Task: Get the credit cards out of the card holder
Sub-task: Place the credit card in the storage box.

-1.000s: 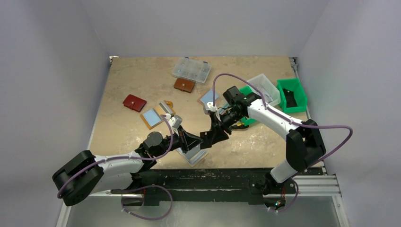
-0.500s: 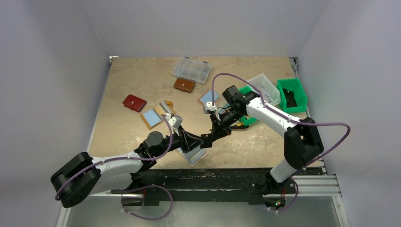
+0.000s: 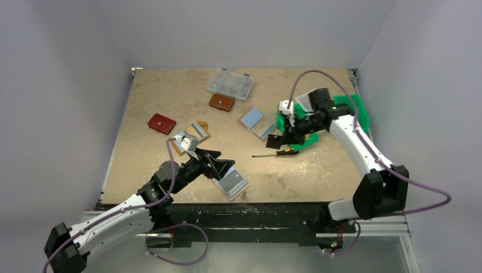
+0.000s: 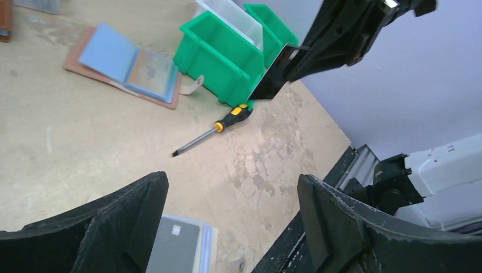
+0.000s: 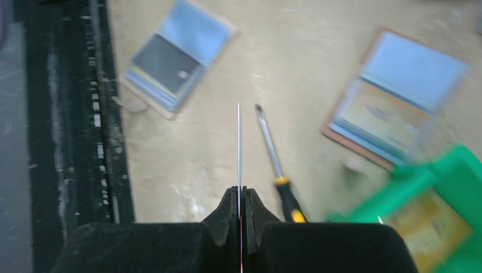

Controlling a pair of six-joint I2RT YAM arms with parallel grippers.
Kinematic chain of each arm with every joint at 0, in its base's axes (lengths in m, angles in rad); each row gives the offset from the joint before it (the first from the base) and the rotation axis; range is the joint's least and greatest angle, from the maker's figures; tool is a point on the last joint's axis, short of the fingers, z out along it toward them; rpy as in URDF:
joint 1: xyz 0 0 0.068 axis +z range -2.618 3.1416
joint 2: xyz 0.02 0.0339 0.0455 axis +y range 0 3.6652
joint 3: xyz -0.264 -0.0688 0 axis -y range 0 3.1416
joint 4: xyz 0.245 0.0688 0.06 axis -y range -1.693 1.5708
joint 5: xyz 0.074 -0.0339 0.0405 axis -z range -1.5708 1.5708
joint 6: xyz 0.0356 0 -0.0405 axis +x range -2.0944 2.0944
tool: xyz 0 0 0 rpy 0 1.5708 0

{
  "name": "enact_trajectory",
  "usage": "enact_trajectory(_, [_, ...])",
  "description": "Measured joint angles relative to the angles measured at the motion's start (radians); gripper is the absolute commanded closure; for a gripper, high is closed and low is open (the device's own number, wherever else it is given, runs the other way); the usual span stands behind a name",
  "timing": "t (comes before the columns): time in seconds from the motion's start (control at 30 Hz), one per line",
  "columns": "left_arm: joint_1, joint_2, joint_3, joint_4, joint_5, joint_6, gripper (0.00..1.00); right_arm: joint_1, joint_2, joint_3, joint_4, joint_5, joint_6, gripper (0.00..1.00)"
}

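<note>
The tan card holder [image 3: 230, 183] lies open near the table's front edge, with a dark grey card in its pale blue sleeve. It shows low in the left wrist view [image 4: 182, 250] and in the right wrist view [image 5: 170, 60]. My left gripper [image 3: 219, 162] is open and empty just above and left of the holder [image 4: 232, 187]. My right gripper [image 3: 279, 139] is shut on a thin card [image 5: 239, 142], seen edge-on, held above the table beside a green bin, well right of the holder. The right gripper's jaws [image 5: 239, 190] are pressed together on the card.
A yellow-handled screwdriver [image 3: 273, 152] lies below the right gripper. Green bins [image 3: 352, 114] and a clear tub stand at the right. Two other open card holders [image 3: 257, 122] [image 3: 190, 136], a red wallet [image 3: 161, 123], a brown wallet [image 3: 221, 102] and a clear parts box [image 3: 230, 83] lie further back.
My right gripper has moved from the card holder up and to the back right with a card in it. My left arm has drawn back to the left.
</note>
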Motion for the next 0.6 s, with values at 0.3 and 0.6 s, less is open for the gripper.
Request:
enact_trajectory(0.3, [0.0,-0.178,0.008,-0.251,-0.09,0.011,0.09,-0.433,-0.028,0.134,-0.105,0.253,-0.123,1.0])
enact_trajectory(0.6, [0.0,-0.155,0.008,-0.322,-0.108,0.034,0.1,-0.618,0.245,0.438,-0.136,0.527,-0.148,0.98])
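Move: The green box with black cards, where the black card in the right hand is going, has its middle some 21 cm ahead of that hand, 35 cm to its right and 13 cm lower. Nearer on the way stand the green box with gold cards, 14 cm ahead and 9 cm right, and the white box, 23 cm ahead and 19 cm right; the screwdriver lies about straight below. From the left hand the black-card box is roughly 32 cm ahead and 58 cm right. Keeping its pinch on the black card, the right hand sweeps fast to the right and forward, roughly 29 cm across and 12 cm out, past the gold-card box towards the black-card box. Its wrist turns some 40 degrees clockwise and brings the fingers round to point steeply down. The left hand, empty and open, drifts about 3 cm left and then sinks as much. ##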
